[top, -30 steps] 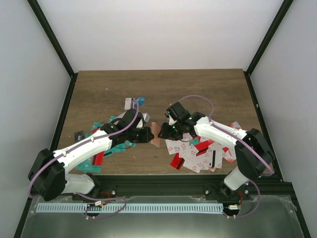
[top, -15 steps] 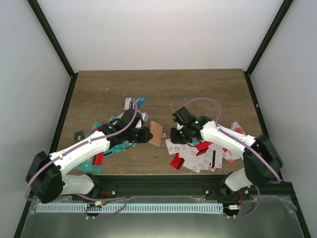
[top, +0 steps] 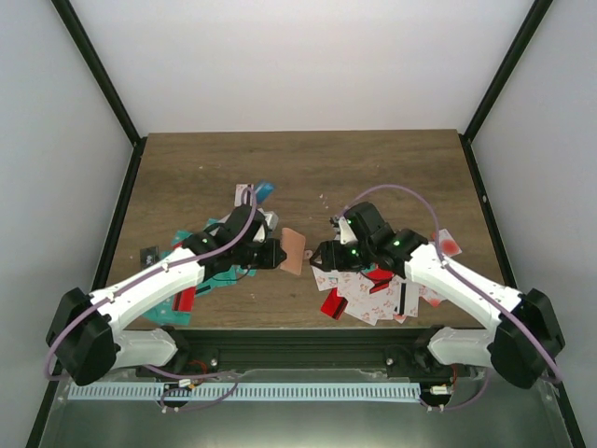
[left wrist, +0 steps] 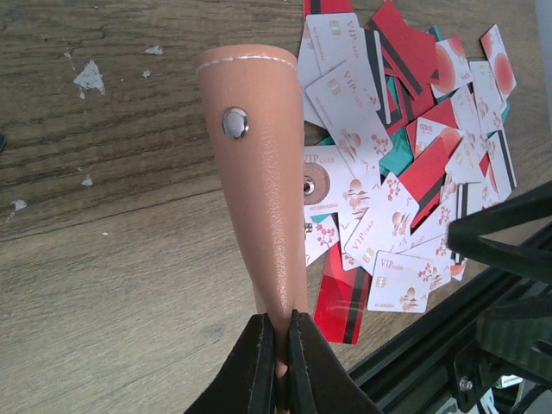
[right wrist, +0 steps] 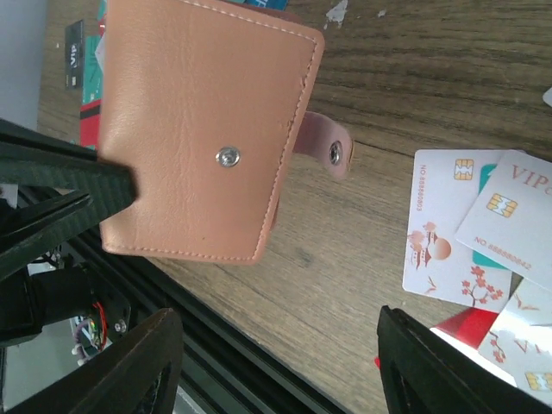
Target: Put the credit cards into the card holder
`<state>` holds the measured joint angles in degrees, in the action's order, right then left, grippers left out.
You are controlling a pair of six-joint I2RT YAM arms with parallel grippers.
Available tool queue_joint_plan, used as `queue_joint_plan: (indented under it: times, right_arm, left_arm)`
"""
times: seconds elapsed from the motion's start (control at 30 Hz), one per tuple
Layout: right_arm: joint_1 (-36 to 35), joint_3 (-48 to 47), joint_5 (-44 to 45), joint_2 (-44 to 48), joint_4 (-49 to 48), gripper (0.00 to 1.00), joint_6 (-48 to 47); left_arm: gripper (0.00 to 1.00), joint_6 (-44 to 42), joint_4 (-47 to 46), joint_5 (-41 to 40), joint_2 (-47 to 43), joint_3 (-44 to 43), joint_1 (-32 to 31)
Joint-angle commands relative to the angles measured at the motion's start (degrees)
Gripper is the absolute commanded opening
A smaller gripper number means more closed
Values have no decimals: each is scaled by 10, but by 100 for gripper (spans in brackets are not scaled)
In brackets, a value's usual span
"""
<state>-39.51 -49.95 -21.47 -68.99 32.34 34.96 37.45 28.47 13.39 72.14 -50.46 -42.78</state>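
Observation:
The salmon-pink card holder [top: 293,250] hangs above the table's middle, folded, its snap tab loose. My left gripper [top: 272,254] is shut on its near edge; the left wrist view shows the holder [left wrist: 259,172] pinched between the fingers of that gripper [left wrist: 278,362]. My right gripper [top: 326,255] stands open just right of the holder, not touching it. In the right wrist view the gripper [right wrist: 280,362] has nothing in it, and the holder [right wrist: 198,129] lies ahead of it. Credit cards [top: 378,289] lie heaped under the right arm, white and red ones [left wrist: 388,172] [right wrist: 466,224].
More cards, mostly teal and red [top: 201,275], lie under the left arm, and a few [top: 252,193] lie farther back. A small black card [top: 147,254] sits near the left edge. The black frame rail [top: 308,341] runs along the near table edge.
My right gripper has drawn back to the right, away from the card holder, and has opened. Its arm has swung outward. The left gripper still holds the holder, almost unmoved.

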Motion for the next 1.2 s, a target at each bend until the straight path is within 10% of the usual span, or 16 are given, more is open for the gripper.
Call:
queue_joint_plan:
  times: [0.0, 0.43, 0.8, 1.17]
  right_arm:
    - [2, -12, -17, -34, -25, 64, -5]
    - [11, -49, -8, -108, -53, 60, -27]
    - [18, -65, -15, -145, -71, 30, -31]
    - [23, -67, -30, -153, -83, 22, -38]
  left_arm:
    - [4, 3, -9, 8, -19, -10, -1]
    - [4, 14, -17, 24, -48, 5, -2]
    - [4, 13, -18, 30, -66, 8, -3]
    - [4, 7, -17, 32, -61, 5, -4]
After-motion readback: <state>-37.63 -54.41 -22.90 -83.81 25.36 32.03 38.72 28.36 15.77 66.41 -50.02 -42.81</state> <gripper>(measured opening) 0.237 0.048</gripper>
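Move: The card holder is still pinched in the left fingers, its middle roughly 3 cm right of that hand, 1 cm ahead and 3 cm lower. From the open, empty right hand it lies about 7 cm left, 3 cm ahead and 4 cm lower, with its strap nearer: 4 cm left, 3 cm ahead, 5 cm down. The nearest white card lies 3 cm right and 6 cm back of the right hand, the dark red card 5 cm right and 13 cm back, both some 14 cm below. Down first by about 3.5 cm, then forward some 4 cm and slightly left, the right hand closes in on the holder's strap, narrowing its wide-open fingers to about a quarter open around the strap; contact can't be made out. Meanwhile the left hand keeps its pinch and raises the holder about 3 cm, drawing back a little with a slight tilt. ##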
